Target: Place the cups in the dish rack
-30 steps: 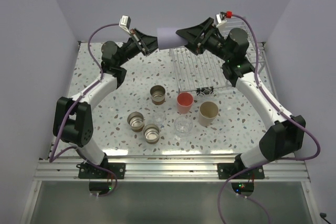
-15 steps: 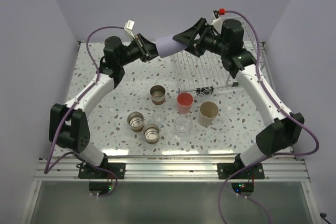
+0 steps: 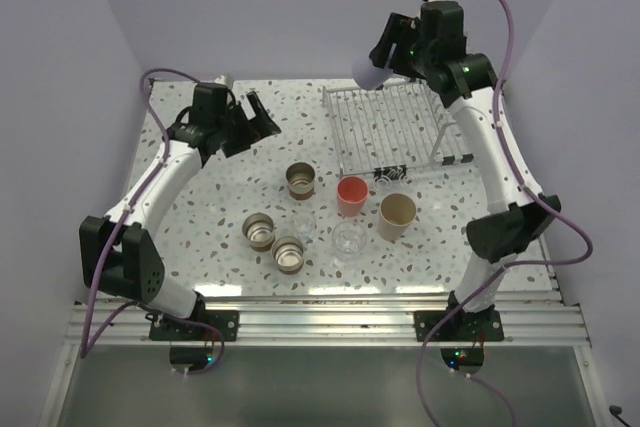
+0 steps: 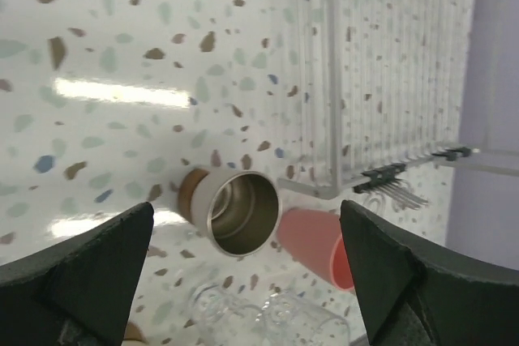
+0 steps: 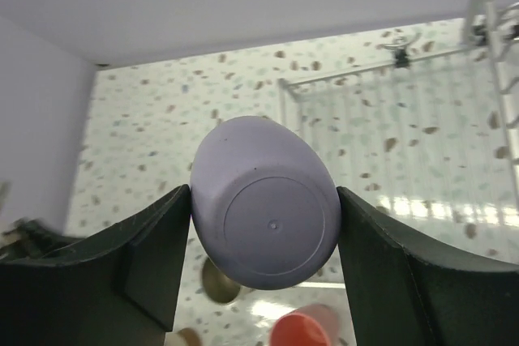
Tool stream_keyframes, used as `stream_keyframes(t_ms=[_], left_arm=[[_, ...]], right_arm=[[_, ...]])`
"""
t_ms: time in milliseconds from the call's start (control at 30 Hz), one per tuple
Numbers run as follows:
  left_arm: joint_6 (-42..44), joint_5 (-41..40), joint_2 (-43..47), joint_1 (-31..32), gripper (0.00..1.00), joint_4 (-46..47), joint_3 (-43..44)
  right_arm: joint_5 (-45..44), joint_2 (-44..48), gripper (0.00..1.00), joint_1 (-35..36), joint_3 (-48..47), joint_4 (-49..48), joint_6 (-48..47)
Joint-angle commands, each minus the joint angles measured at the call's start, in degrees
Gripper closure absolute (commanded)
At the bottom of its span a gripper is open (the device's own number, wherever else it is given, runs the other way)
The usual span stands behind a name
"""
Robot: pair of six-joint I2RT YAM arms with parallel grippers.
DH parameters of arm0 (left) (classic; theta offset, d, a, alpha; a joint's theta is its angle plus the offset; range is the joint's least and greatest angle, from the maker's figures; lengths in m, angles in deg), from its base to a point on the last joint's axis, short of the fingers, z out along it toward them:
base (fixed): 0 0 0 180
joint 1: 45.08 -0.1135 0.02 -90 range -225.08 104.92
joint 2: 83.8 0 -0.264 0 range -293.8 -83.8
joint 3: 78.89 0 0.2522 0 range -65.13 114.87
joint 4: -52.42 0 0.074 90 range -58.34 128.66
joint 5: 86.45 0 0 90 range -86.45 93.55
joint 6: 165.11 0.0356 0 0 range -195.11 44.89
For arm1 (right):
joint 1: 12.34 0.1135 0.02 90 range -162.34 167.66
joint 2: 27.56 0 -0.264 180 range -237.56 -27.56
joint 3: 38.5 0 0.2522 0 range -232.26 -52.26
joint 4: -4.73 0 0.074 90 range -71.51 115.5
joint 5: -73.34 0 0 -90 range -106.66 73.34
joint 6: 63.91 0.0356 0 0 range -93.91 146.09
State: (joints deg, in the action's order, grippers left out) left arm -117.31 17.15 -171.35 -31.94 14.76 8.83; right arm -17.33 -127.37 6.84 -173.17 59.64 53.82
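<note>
My right gripper (image 3: 378,59) is shut on the lavender cup (image 3: 366,73), held in the air above the far left corner of the dish rack (image 3: 400,132). In the right wrist view the cup's base (image 5: 272,215) faces the camera, pinched between both fingers (image 5: 154,257). My left gripper (image 3: 256,117) hangs open and empty left of the rack, above the table. On the table stand three metallic cups (image 3: 300,180) (image 3: 259,231) (image 3: 290,254), a coral-red cup (image 3: 351,195), a beige cup (image 3: 397,215) and two clear cups (image 3: 303,222) (image 3: 348,239). The left wrist view looks down on a metallic cup (image 4: 239,212) and the coral-red cup (image 4: 320,241).
The rack's taller wire part (image 3: 455,142) stands along its right side, near the right wall. Lilac walls close in the speckled table (image 3: 200,207) on three sides. The rack's near left corner (image 4: 324,188) lies close to the metallic and coral-red cups.
The left gripper let go of the lavender cup, opened wide and drew back to the left. The right arm lifted, carrying the cup up and to the right over the rack's far corner.
</note>
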Motion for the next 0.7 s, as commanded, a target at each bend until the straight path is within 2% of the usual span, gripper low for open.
stream_keyframes(t_ms=[0,167,267,433,667], left_arm=[[7.6,-12.2,7.5,-0.2,0.00,-11.5,3.8],[10.9,-16.7,13.4,-0.2,0.00,-16.5,3.3],[11.3,-17.2,17.1,-0.2,0.00,-18.7,1.7],[10.7,-17.7,22.8,-0.2,0.01,-20.9,-3.2],[11.3,-19.2,24.4,-0.2,0.01,-24.2,-5.0]], right_arm=[[-13.6,-7.9,1.00,0.3,-7.5,6.7,-8.8],[-20.1,-19.0,1.00,0.4,-19.8,9.7,-11.7],[-23.1,-24.0,1.00,0.7,-23.1,9.1,-13.1],[-27.0,-31.0,1.00,1.3,-26.9,7.1,-16.2],[-29.2,-36.6,1.00,1.2,-26.9,2.2,-17.8]])
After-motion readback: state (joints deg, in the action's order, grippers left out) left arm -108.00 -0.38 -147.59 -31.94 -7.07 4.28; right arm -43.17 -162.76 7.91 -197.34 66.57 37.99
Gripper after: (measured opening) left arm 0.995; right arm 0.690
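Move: The purple cup, already in the right hand's grip, is bound for the flat part of the dish rack, whose middle lies about 8 cm ahead, 5 cm to the right and some 35 cm below. The rack's raised tier is about 13 cm ahead, 26 cm right and 28 cm down. The red cup stands some 14 cm back, 5 cm left and 35 cm down. From the left hand, the flat part's middle is about 14 cm ahead, 33 cm right and 16 cm down. The purple cup rides down about 17 cm and forward some 12 cm towards the flat part of the dish rack, slowing near the end; the right fingers keep their hold while the wrist rolls its left side down about 30 degrees and swings the fingertips rightward. The empty left hand, fingers staying open, draws back about 10 cm and left 8 cm, away from the rack. ##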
